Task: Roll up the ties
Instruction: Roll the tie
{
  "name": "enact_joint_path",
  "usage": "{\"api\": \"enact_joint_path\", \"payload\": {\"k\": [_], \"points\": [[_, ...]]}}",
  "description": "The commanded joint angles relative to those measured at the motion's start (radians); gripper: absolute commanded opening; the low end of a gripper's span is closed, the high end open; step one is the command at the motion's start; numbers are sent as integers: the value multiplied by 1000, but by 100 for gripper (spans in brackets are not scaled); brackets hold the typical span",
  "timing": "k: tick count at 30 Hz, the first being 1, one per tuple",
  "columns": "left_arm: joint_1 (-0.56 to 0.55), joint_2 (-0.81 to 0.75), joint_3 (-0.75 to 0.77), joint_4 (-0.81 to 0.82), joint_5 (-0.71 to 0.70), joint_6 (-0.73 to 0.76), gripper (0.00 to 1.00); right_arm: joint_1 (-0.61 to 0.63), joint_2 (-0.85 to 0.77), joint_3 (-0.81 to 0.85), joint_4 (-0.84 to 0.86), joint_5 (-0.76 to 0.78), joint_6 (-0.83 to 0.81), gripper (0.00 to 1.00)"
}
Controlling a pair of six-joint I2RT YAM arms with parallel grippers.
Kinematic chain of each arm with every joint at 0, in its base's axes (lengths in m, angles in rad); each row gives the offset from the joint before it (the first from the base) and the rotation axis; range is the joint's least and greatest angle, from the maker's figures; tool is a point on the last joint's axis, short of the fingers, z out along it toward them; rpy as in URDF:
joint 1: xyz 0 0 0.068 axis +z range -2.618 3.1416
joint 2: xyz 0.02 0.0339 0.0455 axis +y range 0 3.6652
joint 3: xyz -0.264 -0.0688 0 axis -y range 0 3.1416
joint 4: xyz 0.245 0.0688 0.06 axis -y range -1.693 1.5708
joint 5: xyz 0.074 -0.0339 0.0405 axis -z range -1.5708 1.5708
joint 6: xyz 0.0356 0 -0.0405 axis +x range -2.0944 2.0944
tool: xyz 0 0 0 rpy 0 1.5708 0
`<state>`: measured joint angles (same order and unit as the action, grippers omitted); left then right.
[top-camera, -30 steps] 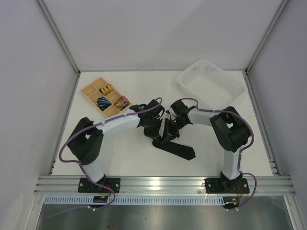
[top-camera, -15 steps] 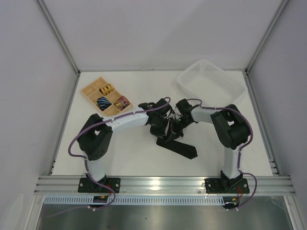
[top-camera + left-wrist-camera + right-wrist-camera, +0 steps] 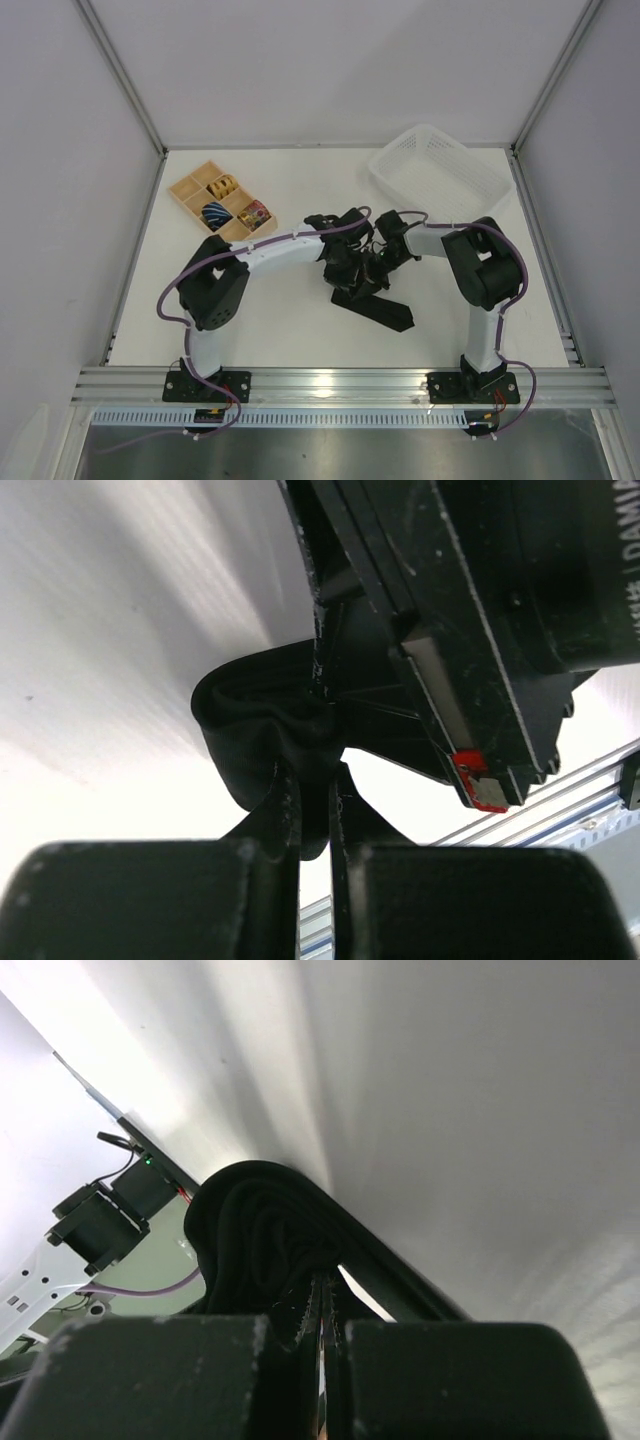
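The black tie (image 3: 386, 312) lies at the table's middle, its pointed wide end toward the front right and its other end gathered into a partial coil between my two grippers. My left gripper (image 3: 352, 272) is shut on the coiled fabric; the left wrist view shows its fingers (image 3: 283, 810) pinching the black folds (image 3: 250, 715), with the right gripper's body close above. My right gripper (image 3: 379, 262) meets it from the right. In the right wrist view it (image 3: 322, 1308) is shut on the edge of the coil (image 3: 255, 1235).
A wooden compartment tray (image 3: 190, 188) at the back left holds rolled coloured ties. A white mesh basket (image 3: 440, 172) stands at the back right. An aluminium rail (image 3: 340, 382) runs along the front edge.
Both grippers have shifted to the right together with the coil. The left arm has stretched further across. The tie's loose tail on the table looks slightly shorter.
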<state>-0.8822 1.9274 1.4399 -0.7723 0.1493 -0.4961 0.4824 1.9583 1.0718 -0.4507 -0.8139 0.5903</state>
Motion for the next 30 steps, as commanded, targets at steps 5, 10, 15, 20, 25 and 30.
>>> {"api": "enact_joint_path", "payload": {"k": [5,10,15,20,25,30], "points": [[-95,58,25,249,252,-55,25,-2,-2,14,153,-51,9,0],[-97,73,-21,303,276,-65,36,-16,-4,1,138,-48,-6,0],[-101,81,-36,337,280,-67,44,-25,-21,0,98,-21,-24,0],[-101,78,-42,338,271,-61,48,-30,-62,4,21,44,-33,0],[-100,78,-23,309,234,-45,48,-30,-90,5,15,70,-33,0],[-92,41,-32,292,203,-22,54,-38,-61,31,9,52,-43,0]]}}
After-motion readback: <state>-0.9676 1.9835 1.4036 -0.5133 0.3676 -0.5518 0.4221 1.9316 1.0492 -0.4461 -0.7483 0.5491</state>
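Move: The left fingers still pinch the dark roll of tie; its middle sits about 1 cm back from their hand point. The middle of the loose tail lies some 6 cm to the right, 5 cm back and a few centimetres lower. From the shut right fingers, the roll is about 2 cm left and 2 cm back, and the tail's middle about 4 cm right and 5 cm back. Open the left fingers to about half wide to let go of the roll, and carry that hand about 7 cm right and 4 cm back, past the right gripper's back side to where the tail lay, tipping the fingertips some 15 degrees rightward. Keep the right fingers shut against the tie, easing that hand right and a little forward. ##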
